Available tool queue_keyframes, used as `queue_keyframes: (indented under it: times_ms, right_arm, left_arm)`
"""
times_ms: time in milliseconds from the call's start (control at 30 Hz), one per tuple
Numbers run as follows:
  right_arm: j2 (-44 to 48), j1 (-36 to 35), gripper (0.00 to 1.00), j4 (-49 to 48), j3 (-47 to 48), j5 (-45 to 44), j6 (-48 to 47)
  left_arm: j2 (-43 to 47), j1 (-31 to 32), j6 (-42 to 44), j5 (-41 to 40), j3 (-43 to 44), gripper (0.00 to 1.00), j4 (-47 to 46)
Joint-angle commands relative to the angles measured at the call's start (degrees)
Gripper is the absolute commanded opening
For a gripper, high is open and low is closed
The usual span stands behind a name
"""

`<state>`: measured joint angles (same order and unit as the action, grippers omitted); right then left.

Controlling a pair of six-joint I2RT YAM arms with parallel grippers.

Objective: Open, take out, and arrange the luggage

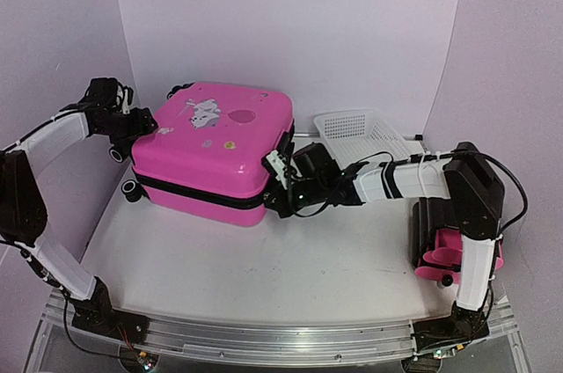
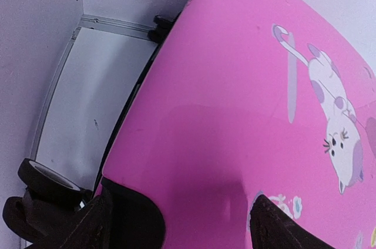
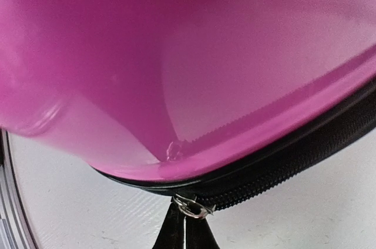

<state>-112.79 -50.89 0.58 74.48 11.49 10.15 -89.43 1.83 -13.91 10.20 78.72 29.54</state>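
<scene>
The luggage (image 1: 215, 149), a hot-pink hard-shell suitcase with a black zipper band, lies flat and closed on the table, its sticker lid (image 2: 264, 102) facing up. My left gripper (image 1: 145, 122) is at its left upper edge. It stands open (image 2: 197, 225), one finger (image 2: 117, 219) at the lid's corner and the other (image 2: 276, 225) over the lid. My right gripper (image 1: 280, 181) is at the suitcase's front right corner. Its fingers (image 3: 185, 234) are shut on the zipper pull, just below the pull's metal ring (image 3: 191, 207) on the zipper band (image 3: 282, 167).
A white mesh basket (image 1: 361, 131) stands just right of the suitcase at the back. A small black cabinet with pink drawers (image 1: 440, 254) sits by the right arm's base. Two suitcase wheels (image 1: 117, 154) stick out on the left, close to the side wall.
</scene>
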Motion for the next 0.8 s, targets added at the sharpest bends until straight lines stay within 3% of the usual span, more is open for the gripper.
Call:
queue_keyframes:
  times_ms: [0,133,333,467,533,633,767]
  right_arm:
    - [0.7,5.8,0.0,-4.5,2.2,14.8,2.6]
    - [0.6,6.0,0.0,-9.0,0.0,19.6,11.0]
    - [-7.3,4.7,0.0,-40.4,-6.1,15.1,42.9]
    - [-13.4,1.6,0.0,-51.1,-5.0,11.1,50.7]
    - [-12.7,1.1,0.04,-50.3,-6.7,9.5,49.1]
    - [-7.5,1.5,0.16,-41.6,-11.4,6.3,41.5]
    - [0.6,2.0,0.4,-17.2,-10.5,2.6,26.4]
  left_arm:
    - [5.0,4.3,-9.4,5.6,-9.1,0.81,6.4]
    - [8.9,4.9,-16.9,8.8,-15.4,0.81,-0.5]
    - [14.8,6.1,-29.2,8.9,-24.5,0.8,-13.0]
    - [16.5,7.3,-30.3,6.4,-25.4,0.8,-13.8]
    - [17.3,7.3,-29.6,6.3,-25.6,0.8,-13.8]
    - [19.0,7.3,-25.6,5.8,-25.0,0.8,-12.2]
    - [20.2,7.2,-15.0,5.2,-20.3,0.82,-4.9]
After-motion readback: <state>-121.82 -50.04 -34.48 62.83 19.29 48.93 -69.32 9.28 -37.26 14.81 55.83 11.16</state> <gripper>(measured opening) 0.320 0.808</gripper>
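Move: The right hand already has the zipper pull pinched between shut fingertips at the suitcase's near right corner. The suitcase's middle lies about 16 cm ahead and 13 cm to its left, the side latch some 13 cm ahead and 3 cm right, and the white basket roughly 20 cm ahead and 23 cm right. From the left hand, the suitcase's middle is about 17 cm right, 1 cm back and 13 cm down, and the near lid wheel some 7 cm back, 6 cm left and 3 cm down. With the zipper pull still pinched, the right hand draws it about 4 cm forward and 3 cm right, away from the near corner, rolling its left side up some 30 degrees and tipping down; then it swings back left, opens its fingers to let go of the pull, and drops about 4 cm while drawing back. Meanwhile the left hand, fingers staying open, seems to drag the lid's left end back, then slides on over the lid, ending about 7 cm back, 6 cm right and 3 cm higher with its left side rolled down. ##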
